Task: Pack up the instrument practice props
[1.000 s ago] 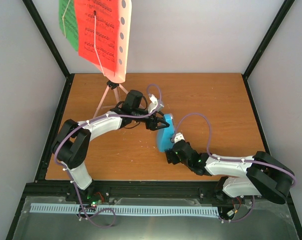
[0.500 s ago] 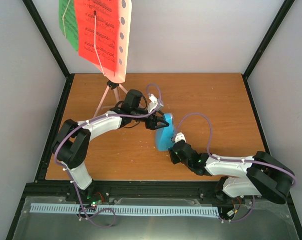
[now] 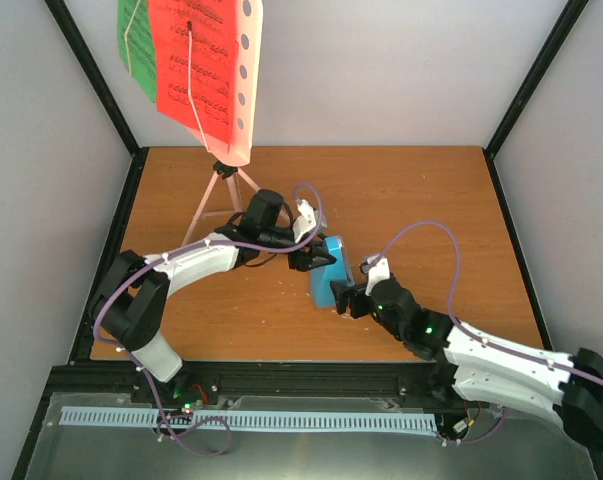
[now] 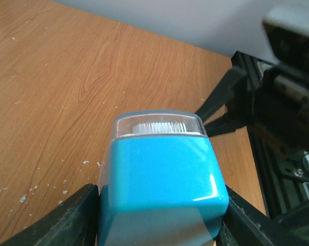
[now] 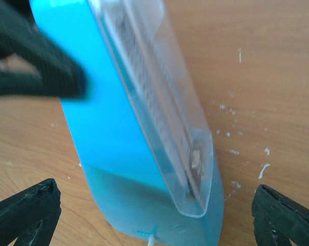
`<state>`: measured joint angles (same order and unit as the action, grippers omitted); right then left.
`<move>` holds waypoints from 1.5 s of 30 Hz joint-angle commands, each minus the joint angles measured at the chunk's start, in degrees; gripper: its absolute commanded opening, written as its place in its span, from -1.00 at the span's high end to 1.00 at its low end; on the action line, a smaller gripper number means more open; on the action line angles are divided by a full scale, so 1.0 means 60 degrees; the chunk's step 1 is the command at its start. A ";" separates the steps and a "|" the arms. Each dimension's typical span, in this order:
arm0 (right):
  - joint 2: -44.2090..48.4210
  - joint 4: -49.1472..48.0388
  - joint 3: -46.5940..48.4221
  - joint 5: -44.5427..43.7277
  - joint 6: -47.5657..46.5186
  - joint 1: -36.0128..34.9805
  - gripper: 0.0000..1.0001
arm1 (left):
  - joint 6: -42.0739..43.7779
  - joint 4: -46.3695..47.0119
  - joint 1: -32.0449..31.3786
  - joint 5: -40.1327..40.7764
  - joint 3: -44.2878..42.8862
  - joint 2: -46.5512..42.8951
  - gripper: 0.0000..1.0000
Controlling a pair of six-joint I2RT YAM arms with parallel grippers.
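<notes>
The small blue metronome (image 3: 330,274) with its clear cover (image 5: 159,102) lies tilted over the middle of the table. My left gripper (image 3: 314,256) is shut on it, and both black fingers (image 4: 57,225) press the blue body (image 4: 162,179) from either side. My right gripper (image 3: 347,298) is at the metronome's near end, open wide. Its fingertips (image 5: 26,212) stand well apart from the blue body (image 5: 128,133) between them. The pink music stand (image 3: 243,90) rises at the back left on its tripod (image 3: 216,195). It carries a red page (image 3: 191,60) and a green page (image 3: 133,40).
The wooden table (image 3: 431,200) is framed by black rails and grey walls. Small white crumbs dot the wood (image 5: 231,133) beside the metronome. My left arm reaches past the tripod's legs.
My right arm has stretched out to the right, and its jaws opened wider. The left gripper has held the metronome nearly in place.
</notes>
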<state>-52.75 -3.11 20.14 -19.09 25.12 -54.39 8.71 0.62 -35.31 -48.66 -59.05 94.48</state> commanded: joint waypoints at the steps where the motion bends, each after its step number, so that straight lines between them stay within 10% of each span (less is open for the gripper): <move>1: 0.1515 0.0998 -0.0215 -0.0443 0.0336 0.0061 -1.00 | 0.0816 -0.0068 -0.0558 0.1445 0.0338 -0.0507 -0.03; 13: 0.3246 0.3038 -0.0048 0.1138 0.1676 0.3066 -0.96 | 0.0114 0.1109 -0.0974 0.2922 0.1368 -0.1286 -0.91; 29: -0.0813 0.0507 -0.0727 0.2743 0.1947 0.3896 -0.77 | -0.4665 0.4014 -0.0838 0.1363 0.4641 -0.3590 -0.99; 45: -0.2266 -0.2110 -0.1163 0.4556 0.1258 0.3090 -0.57 | -0.6952 0.2744 -0.0480 0.1401 0.3836 -0.4035 -0.99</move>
<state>-67.61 -11.05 14.61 5.56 33.34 -34.44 -30.57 18.98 -39.03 -41.19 -32.91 70.00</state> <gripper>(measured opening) 0.786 0.995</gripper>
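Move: The metronome is still in the left fingers by its top; its middle hangs about 8 cm under the left hand point, 1 cm back and 1 cm right. Its clear cover faces right, some 3 cm right of that middle. The music stand's tripod legs are roughly 21 cm ahead and 21 cm left of the left hand, 8 cm lower. From the open right gripper the metronome's middle lies about 6 cm ahead, 3 cm left, 4 cm below. Open the left gripper wide to let go of the metronome's top, dipping slightly, then pull it back about 7 cm and left, rising at the end while the wrist rolls. Lift the right gripper and swing it right, clear of the cover, then drop it some 14 cm beside the metronome's foot, tipping the fingers down and coming back left as they narrow a little. ##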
